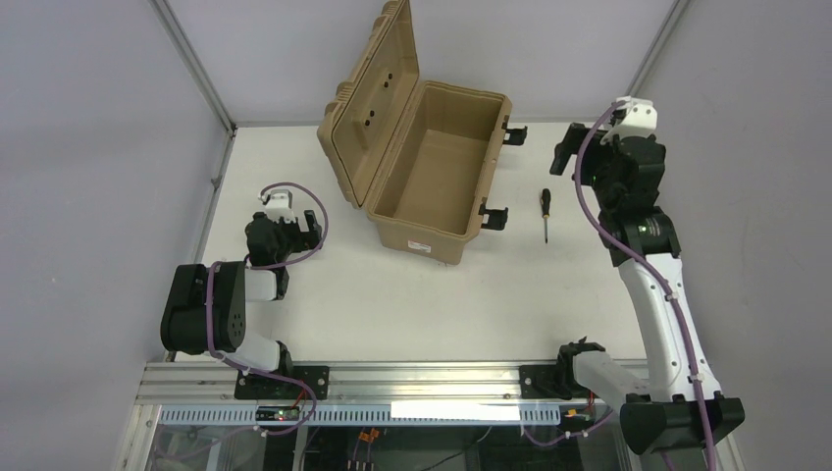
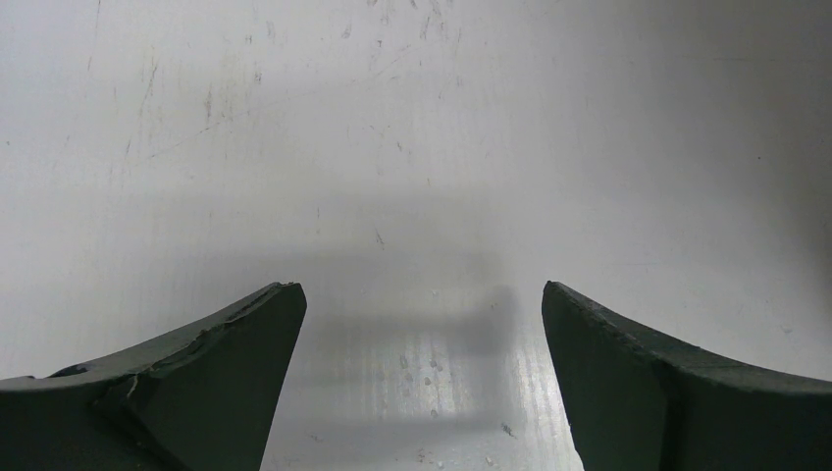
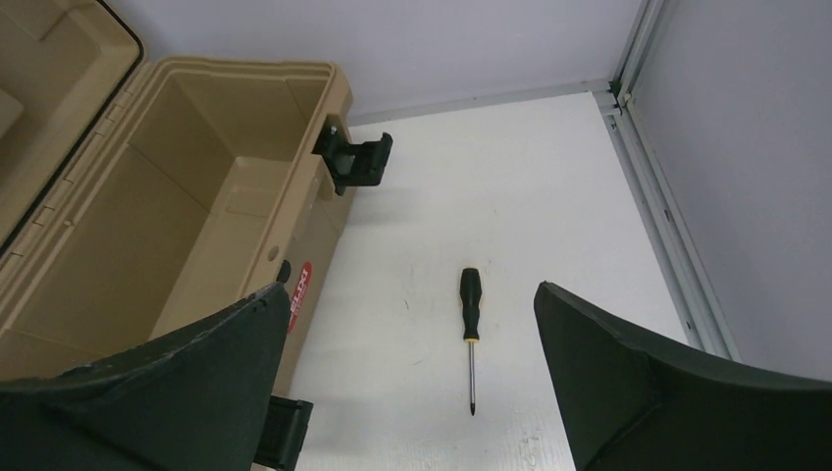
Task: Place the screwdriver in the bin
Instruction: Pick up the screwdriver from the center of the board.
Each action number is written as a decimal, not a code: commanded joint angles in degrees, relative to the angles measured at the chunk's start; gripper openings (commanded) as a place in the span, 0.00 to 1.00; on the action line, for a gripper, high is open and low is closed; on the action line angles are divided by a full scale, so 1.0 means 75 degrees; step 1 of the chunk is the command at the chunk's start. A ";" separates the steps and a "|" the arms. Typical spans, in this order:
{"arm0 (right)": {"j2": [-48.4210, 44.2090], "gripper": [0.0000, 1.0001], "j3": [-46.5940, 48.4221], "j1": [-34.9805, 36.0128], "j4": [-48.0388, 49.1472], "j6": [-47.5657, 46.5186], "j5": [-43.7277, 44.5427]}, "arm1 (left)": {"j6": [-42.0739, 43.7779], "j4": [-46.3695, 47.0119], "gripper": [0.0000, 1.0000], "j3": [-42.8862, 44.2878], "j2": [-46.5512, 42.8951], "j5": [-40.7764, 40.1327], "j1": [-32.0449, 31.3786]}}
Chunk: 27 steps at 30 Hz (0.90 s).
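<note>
The screwdriver [image 1: 545, 214] lies flat on the white table to the right of the bin [image 1: 432, 172], a tan case standing with its ribbed lid open. In the right wrist view the screwdriver [image 3: 471, 319] shows its black handle pointing away and its thin shaft toward me. It sits between my spread fingers but well below them. My right gripper [image 1: 567, 157] [image 3: 412, 288] hangs open above the table, right of the bin [image 3: 196, 216]. My left gripper [image 1: 294, 234] [image 2: 421, 286] is open over bare table, far left of the bin, holding nothing.
Two black latches [image 1: 494, 216] [image 3: 355, 160] stick out from the bin's right side toward the screwdriver. Grey walls with metal rails [image 3: 659, 206] close off the table at the back and both sides.
</note>
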 commanded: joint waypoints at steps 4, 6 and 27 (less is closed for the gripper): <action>0.0557 0.99 0.2236 0.0002 -0.1460 -0.0259 0.0063 | -0.0053 0.0341 0.99 -0.0030 0.0004 0.0116 0.0051; 0.0715 0.99 0.2755 -0.0006 -0.1712 -0.0330 0.0052 | -0.0053 0.0335 0.99 -0.0032 0.0005 0.0116 0.0048; 0.2494 0.99 0.5903 -0.0014 -0.3960 -0.0474 0.0286 | -0.0053 0.0341 0.99 -0.0022 0.0007 0.0122 0.0042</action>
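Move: The screwdriver lies flat on the board far below the open right hand, some 32 cm down, about 5 cm ahead and 2 cm to its right. The bin's middle is roughly 10 cm ahead of this hand, 24 cm to its left and 26 cm down; the bin's near latch is about 12 cm left, 2 cm back and 18 cm down. From the idle left hand, the screwdriver is some 60 cm right, 3 cm ahead and 6 cm down. Still open and empty, the right hand rises about 14 cm away from the screwdriver, then dips some 2 cm. ##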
